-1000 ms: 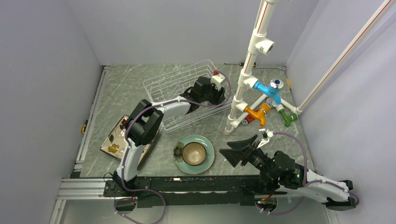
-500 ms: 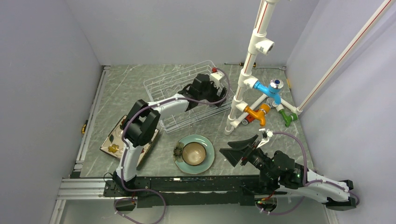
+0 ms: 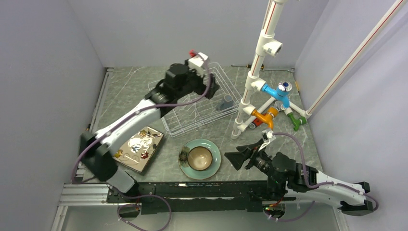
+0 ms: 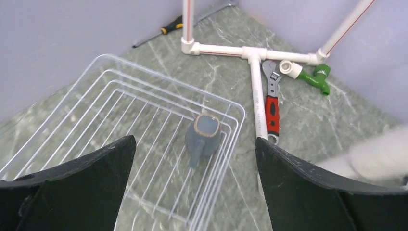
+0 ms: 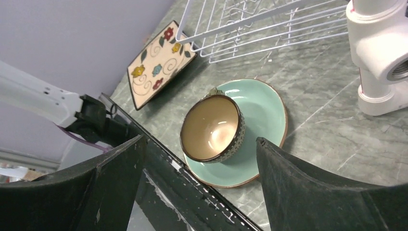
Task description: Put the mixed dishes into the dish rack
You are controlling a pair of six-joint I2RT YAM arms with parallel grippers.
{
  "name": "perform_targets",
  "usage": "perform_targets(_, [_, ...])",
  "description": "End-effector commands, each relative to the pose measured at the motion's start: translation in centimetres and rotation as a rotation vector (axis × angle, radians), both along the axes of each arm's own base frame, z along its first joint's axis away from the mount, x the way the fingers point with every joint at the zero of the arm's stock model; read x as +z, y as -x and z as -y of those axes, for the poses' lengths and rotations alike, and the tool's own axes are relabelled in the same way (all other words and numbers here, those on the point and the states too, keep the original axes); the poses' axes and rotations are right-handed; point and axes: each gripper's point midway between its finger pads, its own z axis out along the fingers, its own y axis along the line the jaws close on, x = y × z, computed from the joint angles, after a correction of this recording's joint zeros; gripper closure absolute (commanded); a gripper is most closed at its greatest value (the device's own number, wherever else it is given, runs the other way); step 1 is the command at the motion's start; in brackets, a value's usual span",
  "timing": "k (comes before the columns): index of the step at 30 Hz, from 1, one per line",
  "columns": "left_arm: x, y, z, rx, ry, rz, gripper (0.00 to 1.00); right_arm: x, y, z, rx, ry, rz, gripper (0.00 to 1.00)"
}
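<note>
The small grey mug stands at the right end of the white wire dish rack. My left gripper hangs open above it, holding nothing. The brown bowl sits on the pale green round plate in front of the rack. My right gripper is open just right of the plate, with nothing in it. The cream floral square plate lies at the left.
A white pipe stand with coloured fittings rises right of the rack. By its foot lie a red-handled wrench and a green fitting. A screwdriver rests by the back wall.
My left gripper opened wide and pulled up and back to the left from the rack's right end, leaving the grey mug standing there. The right arm shifted slightly.
</note>
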Motion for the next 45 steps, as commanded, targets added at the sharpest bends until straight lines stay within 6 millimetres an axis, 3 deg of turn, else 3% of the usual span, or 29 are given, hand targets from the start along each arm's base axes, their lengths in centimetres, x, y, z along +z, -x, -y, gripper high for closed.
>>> perform_targets(1, [1.8, 5.0, -6.5, 0.149, 0.062, -0.070, 0.01, 1.4, 0.4, -1.5, 0.057, -0.002, 0.031, 0.15])
perform_targets(4, [0.9, 9.2, -10.0, 0.178, 0.142, -0.091, 0.01, 1.1, 1.0, -4.3, 0.140, 0.014, 0.030, 0.15])
perform_targets(9, [-1.0, 14.1, -15.4, 0.259, 0.213, -0.111, 0.01, -1.2, 2.1, -9.6, 0.266, 0.157, -0.026, 0.15])
perform_targets(15, [-1.9, 18.1, -20.3, 0.335, 0.179, -0.118, 0.00, -3.0, 3.1, -14.3, 0.300, 0.457, 0.053, 0.15])
perform_targets(19, [-1.9, 19.2, -22.2, 0.373, 0.176, -0.106, 0.00, -5.1, 2.0, -15.0, 0.184, 0.727, 0.064, 0.15])
perform_targets(23, [-2.7, 19.9, -22.4, 0.359, 0.183, -0.120, 0.01, -6.0, 0.2, -14.2, -0.015, 0.826, 0.011, 0.15])
perform_targets(28, [-3.2, 20.0, -21.9, 0.348, 0.201, -0.139, 0.01, -7.4, -2.4, -9.8, -0.233, 0.899, -0.083, 0.15])
perform_targets(33, [-4.2, 20.4, -20.6, 0.293, 0.191, -0.193, 0.01, -10.2, -3.7, -7.8, -0.200, 0.903, -0.209, 0.22])
perform_targets(36, [-5.6, 20.2, -20.1, 0.287, 0.182, -0.233, 0.01, -11.2, -3.2, -8.8, -0.103, 0.844, -0.234, 0.32])
perform_targets(38, [-5.9, 20.3, -19.4, 0.263, 0.187, -0.258, 0.01, -11.2, -3.0, -9.5, -0.075, 0.804, -0.235, 0.34])
perform_targets(42, [-6.9, 20.6, -18.1, 0.224, 0.210, -0.318, 0.01, -12.4, -3.1, -9.6, -0.085, 0.814, -0.242, 0.36])
perform_targets(45, [-7.6, 20.9, -17.3, 0.201, 0.235, -0.370, 0.01, -13.4, -3.3, -9.4, -0.102, 0.858, -0.247, 0.45])
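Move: The bowl sits roughly 14 cm to the left of my right hand, 3 cm farther out and 17 cm lower, on the round plate, whose middle is about 5 cm ahead, 13 cm left. The foot of the white pipe stand is some 15 cm ahead and 4 cm right. From my left hand the bowl lies about 23 cm back, 5 cm left and 27 cm below; the grey cup is about 5 cm ahead, 8 cm right and 19 cm below. I swing my right hand about 18 cm left towards the bowl while sinking, then bring it back some 10 cm to the right and forward, tipping the fingers roughly 50 degrees down and narrowing them astride the bowl's right rim, 13 cm lower overall. Meanwhile my open, empty left hand sweeps 20 cm back and as far left, away from the cup and rack, then sinks, ending left of and above the bowl. ##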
